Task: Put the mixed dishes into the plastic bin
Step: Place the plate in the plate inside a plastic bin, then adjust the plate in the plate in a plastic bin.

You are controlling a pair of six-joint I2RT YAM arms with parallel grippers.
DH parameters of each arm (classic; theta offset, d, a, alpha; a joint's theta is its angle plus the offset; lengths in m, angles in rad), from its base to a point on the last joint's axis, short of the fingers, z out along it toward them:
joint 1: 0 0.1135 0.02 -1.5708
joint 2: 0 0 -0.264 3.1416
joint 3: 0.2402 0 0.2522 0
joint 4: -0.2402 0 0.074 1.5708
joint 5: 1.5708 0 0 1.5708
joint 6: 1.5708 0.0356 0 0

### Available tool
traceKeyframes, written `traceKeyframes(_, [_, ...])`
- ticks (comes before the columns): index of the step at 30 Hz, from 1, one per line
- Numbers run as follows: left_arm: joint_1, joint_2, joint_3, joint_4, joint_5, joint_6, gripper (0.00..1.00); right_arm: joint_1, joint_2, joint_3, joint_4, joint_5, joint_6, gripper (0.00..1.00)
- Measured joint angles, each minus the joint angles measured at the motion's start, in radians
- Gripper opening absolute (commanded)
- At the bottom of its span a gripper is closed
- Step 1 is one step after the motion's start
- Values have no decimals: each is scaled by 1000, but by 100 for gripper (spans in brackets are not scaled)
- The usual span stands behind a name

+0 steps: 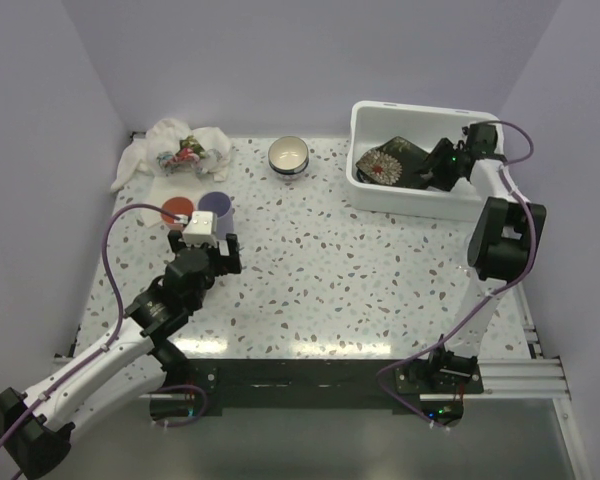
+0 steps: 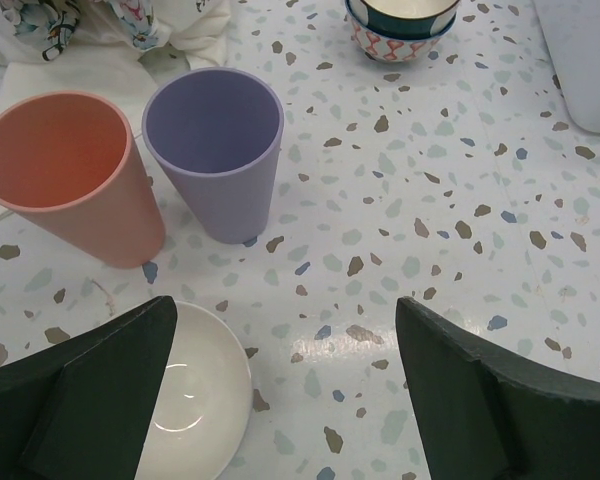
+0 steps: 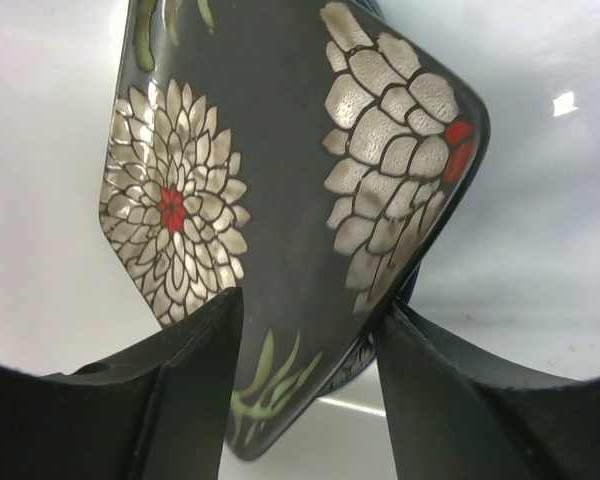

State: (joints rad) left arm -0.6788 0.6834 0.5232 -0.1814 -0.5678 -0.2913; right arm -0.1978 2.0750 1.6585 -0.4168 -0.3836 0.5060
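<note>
The dark floral square plate point(image 3: 280, 170) lies tilted inside the white plastic bin point(image 1: 420, 205), its corner between the parted jaws of my right gripper point(image 3: 305, 390), which is open. A blue-patterned rim point(image 3: 365, 365) peeks from under that plate. My left gripper point(image 2: 285, 400) hangs wide open well above the table, holding nothing. A small white bowl point(image 2: 205, 390) sits partly under its left finger. Just beyond stand the orange cup point(image 2: 65, 175) and the purple cup point(image 2: 215, 150), both upright. A small stacked bowl point(image 1: 289, 155) rests at the back centre.
A white cloth with a red-green print point(image 1: 175, 150) is bunched at the back left, behind the cups. The bin's corner point(image 2: 590, 60) shows at the far right of the left wrist view. Purple walls enclose the table on three sides.
</note>
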Motion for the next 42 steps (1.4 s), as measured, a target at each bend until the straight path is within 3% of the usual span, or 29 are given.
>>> traceKeyframes(8, [4,0,0,0,7,0,95,21,-29,95,-133,29,-149,66])
traceKeyframes(16, [4,-4,0,0,10,0,95,62,-35,126,-161,54,-190,67])
traceKeyframes(23, [5,-4,0,0,11,0,95,66,-115,15,-128,245,-163,82])
traceKeyframes(29, [5,-3,0,0,14,0,95,66,-196,-10,-99,331,-142,88])
traceKeyframes(33, [5,-2,0,0,14,0,95,67,-163,13,-78,335,-124,94])
traceKeyframes(42, [5,2,0,0,13,0,95,81,-5,63,-97,354,-80,95])
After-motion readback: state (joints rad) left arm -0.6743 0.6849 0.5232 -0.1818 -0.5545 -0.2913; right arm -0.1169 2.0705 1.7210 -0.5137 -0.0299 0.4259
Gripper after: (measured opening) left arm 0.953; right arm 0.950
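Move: The square black plate already lies in the plastic bin, its middle about 4 cm ahead of the right hand, 9 cm to its left and 3 cm lower. The blue-and-white plate peeks out from under it, centred some 3 cm ahead, 10 cm left and 5 cm below that hand. From the left hand, which waits, the square plate is about 27 cm ahead, 50 cm to the right and 13 cm lower. The right hand, already half open, spreads its fingers to nearly full width as it leaves the square plate, climbing about 4 cm, easing back roughly 2.5 cm with a shift to the right, and rising on to some 6.5 cm. It then dips forward and back down to its starting height about 2 cm farther right, its left side rolled down by nearly 20 degrees, so that the open fingers straddle the plate's right-hand rim, one over the plate and one over bare bin floor; whether either touches can't be seen. ##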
